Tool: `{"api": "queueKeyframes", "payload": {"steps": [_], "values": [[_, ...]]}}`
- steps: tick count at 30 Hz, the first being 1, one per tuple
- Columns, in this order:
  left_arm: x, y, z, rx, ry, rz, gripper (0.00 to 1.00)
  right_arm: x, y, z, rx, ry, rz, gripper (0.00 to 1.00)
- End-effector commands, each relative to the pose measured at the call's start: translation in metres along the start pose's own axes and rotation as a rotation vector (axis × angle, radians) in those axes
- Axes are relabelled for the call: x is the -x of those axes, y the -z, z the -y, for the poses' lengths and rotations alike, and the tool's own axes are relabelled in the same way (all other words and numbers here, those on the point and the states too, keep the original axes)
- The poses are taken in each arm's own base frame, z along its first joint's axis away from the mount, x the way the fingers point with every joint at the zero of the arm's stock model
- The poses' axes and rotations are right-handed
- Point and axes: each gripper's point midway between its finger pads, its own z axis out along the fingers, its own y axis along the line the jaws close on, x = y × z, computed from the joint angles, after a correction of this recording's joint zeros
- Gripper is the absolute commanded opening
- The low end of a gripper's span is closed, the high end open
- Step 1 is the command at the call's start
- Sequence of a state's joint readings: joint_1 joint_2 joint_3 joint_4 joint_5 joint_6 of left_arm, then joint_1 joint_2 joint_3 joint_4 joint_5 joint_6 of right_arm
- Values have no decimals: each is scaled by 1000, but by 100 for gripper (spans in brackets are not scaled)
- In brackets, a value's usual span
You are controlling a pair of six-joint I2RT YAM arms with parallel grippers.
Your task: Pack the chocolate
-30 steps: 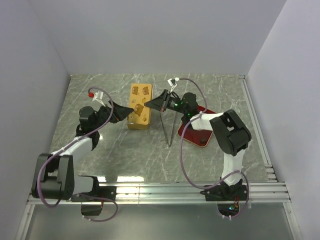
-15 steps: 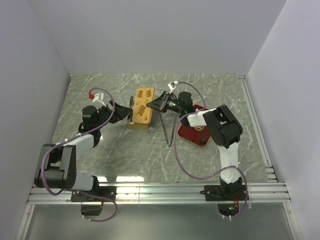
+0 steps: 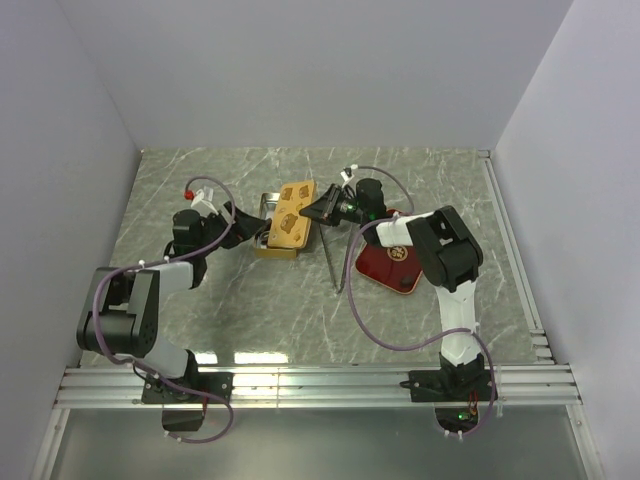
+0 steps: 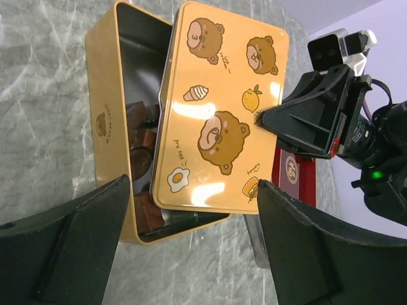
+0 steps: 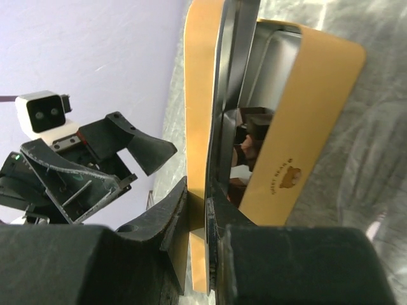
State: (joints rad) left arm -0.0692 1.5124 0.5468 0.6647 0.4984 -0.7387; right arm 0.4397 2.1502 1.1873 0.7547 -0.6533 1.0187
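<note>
A gold tin [image 3: 273,248] [image 4: 105,114] stands at the middle of the table. Dark brown chocolate [image 4: 143,136] [image 5: 249,136] lies inside it. The tin's bear-printed lid [image 3: 292,215] [image 4: 222,108] [image 5: 200,95] lies askew over the tin, leaving the left part of the inside showing. My right gripper [image 3: 318,212] [image 4: 264,119] [image 5: 206,197] is shut on the lid's right edge. Just left of the tin, my left gripper [image 3: 245,225] [image 4: 194,190] [image 5: 152,152] stands open with nothing between its fingers.
A red tray [image 3: 395,265] [image 4: 292,171] lies right of the tin, under my right arm. Metal tongs [image 3: 335,255] lie on the marble between the tin and the tray. Walls close in on the left, the back and the right.
The lid in my right gripper has turned and shifted right, showing more of the tin's inside on the left. My left gripper has edged closer to the tin.
</note>
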Motion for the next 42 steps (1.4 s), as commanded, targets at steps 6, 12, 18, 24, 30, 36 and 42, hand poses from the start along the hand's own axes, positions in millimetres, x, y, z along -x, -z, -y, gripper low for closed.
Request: {"api": "queueKeyframes", "payload": {"steps": [6,12,18,24,30,36,42], "values": [[19,-21,0,33,-91,54,86,0,-1,43,-187,48,-21,18],[16,-28,-12,60,-91,60,86,1,1,61,-276,70,-31,34],[12,-32,-14,46,-85,46,86,-1,-1,68,-296,72,-38,41],[14,-36,-12,33,-87,44,86,-1,-2,75,-322,85,-51,46],[10,-42,-12,17,-82,28,86,-3,-5,79,-348,115,-83,47],[7,-47,-12,10,-81,18,86,-8,-6,77,-356,153,-119,47],[6,-49,-6,-20,-77,13,86,-21,-9,80,-377,187,-181,48]]}}
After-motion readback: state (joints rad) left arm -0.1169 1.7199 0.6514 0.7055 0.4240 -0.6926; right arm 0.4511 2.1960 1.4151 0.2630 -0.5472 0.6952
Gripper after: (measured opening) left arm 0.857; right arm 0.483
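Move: Just right of the left hand's wide-open fingers, the open box has its middle some 7 cm to the right, 2 cm back and 8 cm below. From the right hand, which still pinches the lid's right edge, that box is about 6 cm left, 3 cm back and 8 cm lower, while the lid's middle is 4 cm left, 1 cm back and 3 cm lower. The silver tongs are 5 cm right of this hand and 11 cm back, the red tray 18 cm right and 9 cm back. Lowering the lid's raised right side about 4 cm towards the box, the right hand eases 2 cm forward, tips its fingers down by nearly 20 degrees and opens them partway to end the pinch, one finger staying over the lid's edge. The left hand sinks about 4 cm and goes 3 cm forward beside the box's left wall, fingers still wide open. ##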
